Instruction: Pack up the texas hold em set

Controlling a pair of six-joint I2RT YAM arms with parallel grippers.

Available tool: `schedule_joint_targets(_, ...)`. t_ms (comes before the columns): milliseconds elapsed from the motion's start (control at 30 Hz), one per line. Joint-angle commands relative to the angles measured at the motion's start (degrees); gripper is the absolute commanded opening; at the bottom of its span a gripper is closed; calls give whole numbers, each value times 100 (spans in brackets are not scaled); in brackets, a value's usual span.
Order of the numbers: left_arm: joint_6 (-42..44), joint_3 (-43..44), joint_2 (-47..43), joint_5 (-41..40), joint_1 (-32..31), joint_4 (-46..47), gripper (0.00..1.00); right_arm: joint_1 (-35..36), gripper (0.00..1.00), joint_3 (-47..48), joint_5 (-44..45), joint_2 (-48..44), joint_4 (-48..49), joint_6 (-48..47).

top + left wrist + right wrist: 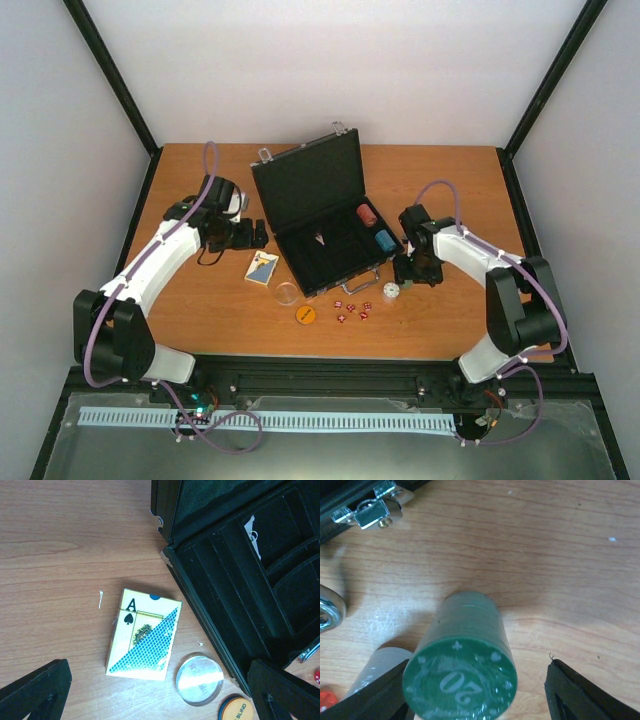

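Note:
The black briefcase [300, 190] lies open mid-table, with a red chip stack [367, 214] and a blue chip stack [384, 240] lying in its tray. In front of it lie the blue-white card box [142, 637], the clear disc [200, 679], the orange disc [235, 710] and several red dice [352, 310]. My left gripper [160, 680] hovers open over the card box's near end, holding nothing. My right gripper [477, 680] is open around an upright green chip stack [465, 665]; the left finger touches it and the right finger stands apart. A white chip stack [375, 675] stands beside it.
The case's silver latch [367, 512] and handle [327, 612] lie just beyond the green stack. A small white tag [252, 535] sits in one tray slot. Black frame posts and white walls ring the wooden table [450, 200].

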Motion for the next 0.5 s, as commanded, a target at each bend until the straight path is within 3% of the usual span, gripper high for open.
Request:
schedule_joint_targets(0, 80, -5, -2, 23, -20, 73, 100, -9, 67, 177, 98, 260, 160, -15)
schedule_joint_targets(67, 70, -7, 7, 20, -20, 79, 100, -9, 65, 250, 116, 364, 182, -43)
schedule_joint_targets(233, 50, 36, 66, 15, -20, 90, 100, -9, 31, 459, 153, 407, 122, -78)
schedule_joint_targets(367, 28, 76, 115, 18, -20, 106, 100, -10, 18, 602, 80, 304, -40, -124)
schedule_joint_targets(467, 28, 103, 144, 23, -20, 105, 100, -9, 15, 877, -65, 123, -342, -155)
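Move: The green chip stack stands upright between the right hand's open fingers, about 1 cm ahead and its middle some 1 cm below. The white chip stack is roughly 5 cm left and 2 cm back; inside the case, the blue roll lies about 9 cm ahead and 6 left, the red roll 15 ahead and 10 left. From the left hand the green stack is some 37 cm right, 6 back and 9 lower. The right fingers close from well open onto both sides of the green chip stack, pinching it as the hand sinks the last 1 cm or so around it. The hand then eases forward, a bit over 2 cm in all, and rises about 1 cm from its lowest point with the stack gripped, wrist still pointing down, heading towards the blue roll's end of the case. ##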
